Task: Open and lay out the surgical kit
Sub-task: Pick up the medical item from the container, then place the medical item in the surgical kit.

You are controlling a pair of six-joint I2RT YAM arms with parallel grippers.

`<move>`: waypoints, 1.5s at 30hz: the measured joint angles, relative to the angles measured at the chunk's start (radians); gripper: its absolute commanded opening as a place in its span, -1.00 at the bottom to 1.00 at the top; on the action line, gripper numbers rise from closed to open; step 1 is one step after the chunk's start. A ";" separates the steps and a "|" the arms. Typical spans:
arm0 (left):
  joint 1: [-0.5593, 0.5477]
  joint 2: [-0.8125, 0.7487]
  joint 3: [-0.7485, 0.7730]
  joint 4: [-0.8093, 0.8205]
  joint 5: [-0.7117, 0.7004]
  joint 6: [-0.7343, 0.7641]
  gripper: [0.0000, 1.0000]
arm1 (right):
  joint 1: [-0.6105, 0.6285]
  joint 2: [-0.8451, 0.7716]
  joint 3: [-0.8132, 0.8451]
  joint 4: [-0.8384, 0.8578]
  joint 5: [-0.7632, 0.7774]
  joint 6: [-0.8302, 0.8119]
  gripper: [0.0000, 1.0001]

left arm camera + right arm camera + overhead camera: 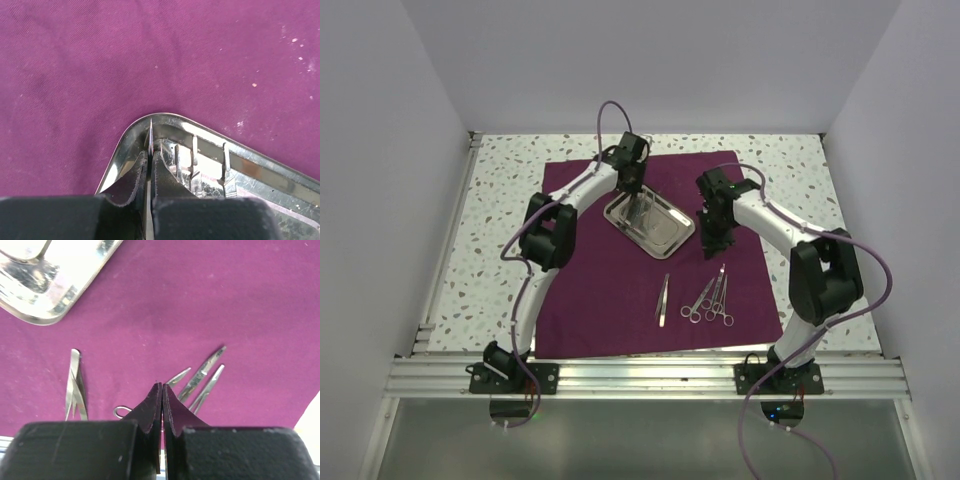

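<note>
The surgical kit's maroon cloth (610,300) lies spread flat on the table. The steel tray (665,235) sits on the cloth's far half. My left gripper (632,192) is down at the tray's corner (131,135), shut on a thin pointed steel instrument (150,131) that stands up between its fingers. Other thin steel shapes (195,150) show beside it in the tray; I cannot tell instruments from reflections. My right gripper (717,240) hangs shut and empty above the cloth. Below it lie tweezers (662,300) (75,385) and ring-handled forceps (708,298) (202,372).
The cloth (200,300) rests on a speckled white tabletop (500,200) boxed in by white walls. An aluminium rail (650,375) with both arm bases runs along the near edge. Purple cables loop off both arms.
</note>
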 measured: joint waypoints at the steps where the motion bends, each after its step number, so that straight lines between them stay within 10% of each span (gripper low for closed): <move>1: 0.000 -0.002 0.000 -0.005 -0.004 -0.002 -1.00 | 0.000 0.005 0.004 0.002 -0.005 0.000 -1.00; 17: -0.004 -0.411 -0.335 -0.110 -0.109 -0.244 -1.00 | -0.003 -0.080 0.026 0.052 0.007 0.028 -1.00; 26: -0.243 -0.582 -0.618 -0.096 -0.079 -0.508 -0.99 | -0.003 -0.208 -0.134 0.092 0.028 0.070 -1.00; 34: -0.350 -0.504 -0.661 -0.087 -0.013 -0.612 -0.13 | -0.003 -0.326 -0.253 0.093 0.057 0.073 -1.00; 45: -0.391 -0.463 -0.620 -0.112 0.009 -0.627 -0.10 | -0.003 -0.455 -0.380 0.088 0.090 0.097 -1.00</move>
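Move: The left hand holds tweezers low in the tray's far corner; their laying spot on the cloth is about 28 cm back and 6 cm to its right, roughly at hand height. Tweezers already laid out lie some 32 cm back and 8 cm right, the scissors 33 cm back and 17 cm right. The tray's middle is 10 cm back, 4 cm right. From the right hand that spot lies about 13 cm left, 5 cm back and 7 cm below. Tweezers already pinched in its shut fingers, the left hand lifts them out of the tray in a 10 cm arc, drawing back some 26 cm and, after a swing left, ending 8 cm to the right. It sinks by the laid-out pair, tips steeper by 20 degrees, opens about halfway and lets go. The shut right hand rises slightly forward, then withdraws back and right. ##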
